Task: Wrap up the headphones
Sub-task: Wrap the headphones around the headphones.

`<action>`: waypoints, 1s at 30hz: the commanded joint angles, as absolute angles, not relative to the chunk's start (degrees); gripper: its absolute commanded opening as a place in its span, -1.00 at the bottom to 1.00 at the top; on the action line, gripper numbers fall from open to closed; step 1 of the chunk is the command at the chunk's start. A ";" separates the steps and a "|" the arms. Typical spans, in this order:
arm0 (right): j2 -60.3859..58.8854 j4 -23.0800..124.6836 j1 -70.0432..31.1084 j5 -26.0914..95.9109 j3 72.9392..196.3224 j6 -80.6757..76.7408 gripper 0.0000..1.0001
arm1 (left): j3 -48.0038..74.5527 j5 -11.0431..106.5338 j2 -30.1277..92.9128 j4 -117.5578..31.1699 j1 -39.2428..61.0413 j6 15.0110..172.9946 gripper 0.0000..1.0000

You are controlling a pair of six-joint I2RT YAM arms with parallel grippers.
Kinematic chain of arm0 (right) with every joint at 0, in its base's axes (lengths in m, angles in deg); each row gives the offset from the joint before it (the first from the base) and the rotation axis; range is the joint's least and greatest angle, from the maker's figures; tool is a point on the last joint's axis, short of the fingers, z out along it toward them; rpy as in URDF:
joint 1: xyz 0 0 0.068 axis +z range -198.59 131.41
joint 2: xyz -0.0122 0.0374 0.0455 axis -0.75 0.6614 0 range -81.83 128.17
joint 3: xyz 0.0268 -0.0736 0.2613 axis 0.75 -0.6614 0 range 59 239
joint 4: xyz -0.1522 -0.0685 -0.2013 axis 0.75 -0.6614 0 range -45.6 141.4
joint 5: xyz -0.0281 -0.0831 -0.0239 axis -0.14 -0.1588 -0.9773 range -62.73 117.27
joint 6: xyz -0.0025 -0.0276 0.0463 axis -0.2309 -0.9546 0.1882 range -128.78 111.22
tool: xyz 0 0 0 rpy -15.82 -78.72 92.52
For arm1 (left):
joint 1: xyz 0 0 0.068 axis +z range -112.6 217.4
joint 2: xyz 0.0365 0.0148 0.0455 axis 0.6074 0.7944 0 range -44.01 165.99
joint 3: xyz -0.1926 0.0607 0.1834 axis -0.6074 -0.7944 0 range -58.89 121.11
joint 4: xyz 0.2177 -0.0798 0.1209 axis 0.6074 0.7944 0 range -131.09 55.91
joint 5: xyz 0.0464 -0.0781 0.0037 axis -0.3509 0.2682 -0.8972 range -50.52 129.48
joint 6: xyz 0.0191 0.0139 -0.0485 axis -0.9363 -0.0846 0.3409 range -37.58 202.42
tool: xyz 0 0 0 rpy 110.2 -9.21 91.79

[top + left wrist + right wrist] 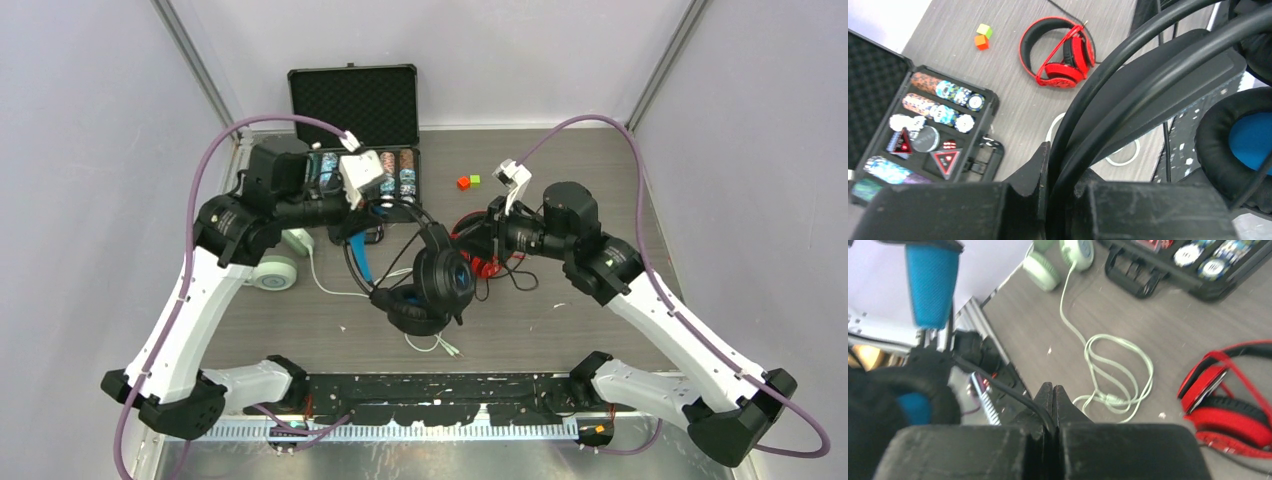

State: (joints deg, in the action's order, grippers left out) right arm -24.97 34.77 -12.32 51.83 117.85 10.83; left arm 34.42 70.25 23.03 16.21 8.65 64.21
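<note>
The black headphones [432, 282] with blue inner pads hang above the table's middle. My left gripper [384, 208] is shut on their black headband [1128, 85]; in the left wrist view the jaws [1068, 167] clamp the band and a blue ear cup [1248, 140] shows at the right. My right gripper [478, 238] is shut on the thin black cable [998, 385], pinched at the jaws' base [1053, 391]. The red headphones [485, 258] lie on the table below the right gripper. The mint-green headphones [278, 268] lie at the left, their cable [1113, 375] loosely coiled.
An open black case [352, 105] with patterned rolls [943, 102] stands at the back of the table. Two small cubes [468, 181], one red and one green, lie at the back centre. A black rail [440, 392] runs along the near edge between the arm bases.
</note>
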 commanded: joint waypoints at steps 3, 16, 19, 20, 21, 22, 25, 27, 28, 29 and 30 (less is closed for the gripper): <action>-25.02 13.65 -14.71 57.48 129.50 10.48 -0.99 | 33.26 58.09 22.30 27.19 3.82 45.78 -1.00; -18.82 11.81 -14.98 73.65 132.61 16.78 -0.99 | 30.33 36.17 22.35 21.61 -4.89 34.16 -1.00; -18.37 16.93 -15.01 76.08 132.20 21.56 -0.99 | 28.96 31.23 22.42 19.29 -5.57 33.96 -1.00; -18.35 18.72 -14.97 76.56 131.80 22.93 -0.99 | 28.32 30.30 22.23 18.33 -5.58 34.10 -1.00; -18.23 20.22 -14.97 77.03 131.43 23.90 -0.99 | 27.68 29.46 22.25 17.70 -5.65 34.02 -1.00; -18.08 21.34 -14.99 77.34 131.22 24.64 -0.99 | 27.17 28.75 22.23 17.48 -5.69 34.14 -1.00; -17.50 22.94 -14.96 76.79 131.23 26.48 -0.99 | 26.36 26.34 22.43 16.40 -5.75 34.99 -1.00; -16.93 24.34 -14.96 77.51 130.89 28.20 -0.99 | 26.02 24.03 22.63 14.94 -5.76 36.21 -1.00; -16.77 25.45 -15.01 77.68 130.56 29.05 -0.99 | 26.20 23.04 22.92 14.91 -5.76 36.95 -1.00; -16.65 26.62 -15.02 77.71 130.18 30.07 -0.99 | 26.60 22.29 23.33 15.21 -5.79 37.67 -1.00; -16.55 28.23 -15.01 77.71 129.70 31.47 -0.96 | 26.95 21.42 23.76 15.46 -5.83 38.43 -1.00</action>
State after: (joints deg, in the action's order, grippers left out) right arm -15.79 18.69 -13.90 75.63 129.52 25.63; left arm 26.66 31.39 23.23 11.75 -6.41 38.57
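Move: The headphones' ear cups, hanging from the band in the left fingers, lie about 8 cm back, 11 cm right and 8 cm below the left hand. From the right hand, which pinches their cable, they are some 7 cm back, 7 cm left and slightly lower. Below the right hand by about 20 cm lie the red headphones, 12 cm ahead and 4 cm right, and the green cable, level ahead and 12 cm left. The headphones' cable, still pinched in the right fingers, is drawn about 6 cm back alongside the ear cups, then slightly left and up, the fingers swinging to point squarely left. Meanwhile the left hand keeps its grip on the band, sinks about 4 cm and then goes 5 cm forward and a little left, rolling some 40 degrees so its fingers point more forward. ##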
